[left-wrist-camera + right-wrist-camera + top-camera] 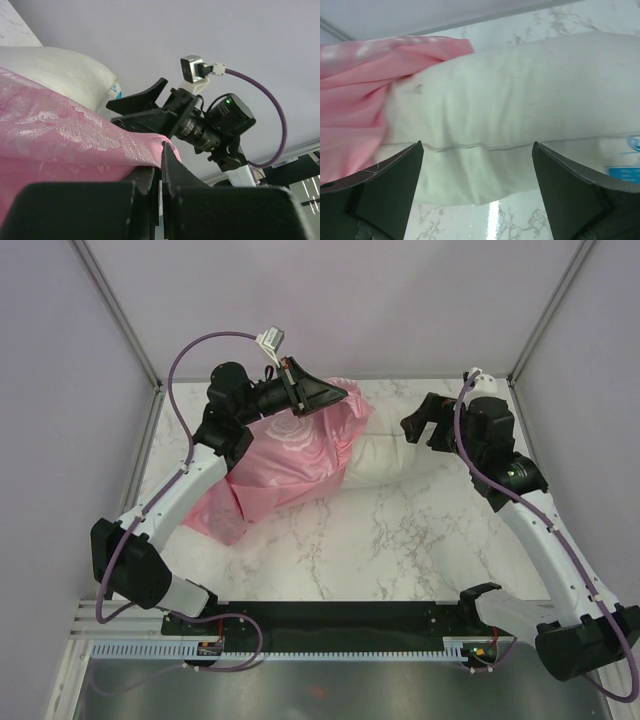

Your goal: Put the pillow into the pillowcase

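The pink satin pillowcase (280, 455) lies at the left of the table, its mouth facing right. My left gripper (338, 393) is shut on the upper edge of that mouth and holds it raised; in the left wrist view the pillowcase (60, 135) runs into the closed left gripper (162, 152). The white pillow (390, 458) is partly inside, and its right end sticks out with the blue-and-white tag (116, 91). My right gripper (420, 430) stands open just off the pillow's right end. In the right wrist view the pillow (520, 100) lies ahead of the open right gripper (477, 150), not pinched.
The marble table (400, 540) is bordered by grey walls behind and at both sides. The arm bases and a black rail (340, 615) run along the near edge.
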### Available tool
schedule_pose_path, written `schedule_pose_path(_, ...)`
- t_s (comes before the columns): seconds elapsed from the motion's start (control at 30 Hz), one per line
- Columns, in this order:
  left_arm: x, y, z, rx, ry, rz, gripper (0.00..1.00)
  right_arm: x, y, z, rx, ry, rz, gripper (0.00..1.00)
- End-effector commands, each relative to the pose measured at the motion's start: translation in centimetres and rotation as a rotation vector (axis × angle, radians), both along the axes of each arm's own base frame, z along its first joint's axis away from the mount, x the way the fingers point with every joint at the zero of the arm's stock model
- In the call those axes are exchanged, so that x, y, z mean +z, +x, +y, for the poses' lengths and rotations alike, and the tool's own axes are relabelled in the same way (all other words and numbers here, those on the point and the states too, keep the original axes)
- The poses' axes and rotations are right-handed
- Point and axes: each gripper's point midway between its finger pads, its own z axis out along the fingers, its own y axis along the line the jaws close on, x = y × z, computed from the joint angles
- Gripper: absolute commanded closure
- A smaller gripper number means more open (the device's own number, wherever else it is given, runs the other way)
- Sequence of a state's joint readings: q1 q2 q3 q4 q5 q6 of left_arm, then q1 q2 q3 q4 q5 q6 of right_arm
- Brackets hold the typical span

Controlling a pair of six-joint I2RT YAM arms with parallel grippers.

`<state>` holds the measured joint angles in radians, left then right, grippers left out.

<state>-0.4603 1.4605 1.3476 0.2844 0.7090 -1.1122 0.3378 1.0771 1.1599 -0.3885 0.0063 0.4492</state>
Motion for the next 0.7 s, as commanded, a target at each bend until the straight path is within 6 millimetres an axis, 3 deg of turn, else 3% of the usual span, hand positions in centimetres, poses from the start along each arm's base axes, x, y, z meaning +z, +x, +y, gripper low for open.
schedule_pose_path(0.0,3.5,-0.7,0.3,-0.007,-0.031,-0.149,0.98,-4.6,0.1,-3.6,-0.096,-0.046,0.171,0.02)
schedule_pose_path(0.13,3.6,-0.8,0.4,-0.003,-0.024,-0.156,0.98,-6.7,1.4,-4.7,-0.15,-0.051,0.24,0.02)
schedule_pose_path(0.17,3.6,-0.8,0.4,-0.004,-0.023,-0.156,0.98,-8.1,2.3,-4.6,-0.156,-0.052,0.279,0.02)
schedule_pose_path(0.27,3.5,-1.0,0.2,-0.009,-0.021,-0.154,0.98,-9.6,4.7,-3.7,-0.158,-0.021,0.291,0.02)
schedule_pose_path(0.33,3.4,-1.1,-0.2,-0.016,-0.017,-0.152,0.98,-8.8,5.9,-1.9,-0.098,0.057,0.253,0.03)
schedule_pose_path(0.37,3.1,-1.0,-0.5,-0.017,-0.011,-0.152,0.98,-9.2,6.4,-0.9,-0.068,0.072,0.257,0.14)
schedule_pose_path(0.4,3.1,-1.4,-1.0,-0.029,-0.009,-0.15,0.98,-9.2,6.6,0.1,-0.037,0.089,0.255,0.32)
schedule_pose_path(0.43,3.1,-1.3,-1.4,-0.03,-0.005,-0.153,0.98,-9.0,7.2,1.3,-0.009,0.102,0.249,0.68)
schedule_pose_path(0.47,3.2,-1.5,-1.8,-0.038,-0.004,-0.158,0.98,-8.7,7.0,3.1,0.034,0.095,0.244,0.81)
schedule_pose_path(0.53,3.8,-1.9,-3.2,-0.07,-0.002,-0.161,0.98,-7.8,6.9,5.3,0.086,0.09,0.219,1.0)
schedule_pose_path(0.57,4.2,-1.9,-3.8,-0.081,-0.003,-0.174,0.98,-6.3,6.5,7.0,0.13,0.095,0.183,1.0)
schedule_pose_path(0.6,5.6,-2.4,-4.5,-0.101,-0.021,-0.2,0.98,-5.0,6.3,7.7,0.148,0.104,0.15,1.0)
schedule_pose_path(0.67,7.1,-2.8,-5.0,-0.117,-0.041,-0.229,0.98,-0.6,5.6,8.8,0.207,0.14,0.06,1.0)
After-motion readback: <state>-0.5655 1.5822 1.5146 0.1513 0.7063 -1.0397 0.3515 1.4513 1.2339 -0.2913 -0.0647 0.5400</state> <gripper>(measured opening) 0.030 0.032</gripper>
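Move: The exposed end of the pillow lies below and in front of the open right hand, about 6 cm ahead, 1 cm to its right and 11 cm down. The pillowcase rim held in the left fingers is some 14 cm to the right hand's left, about level fore and aft and 9 cm higher. From the left hand, that pillow end lies roughly 5 cm ahead, 15 cm right and 20 cm below. The open right hand dips about 10 cm and reaches 6 cm forward onto the pillow's exposed end, swinging right at first and tipping down some 15 degrees, then shuts on a fold and draws it about 6 cm left towards the pillowcase with a slight lift. Late on, the left hand, still pinching the rim, goes about 5 cm right to meet it. ##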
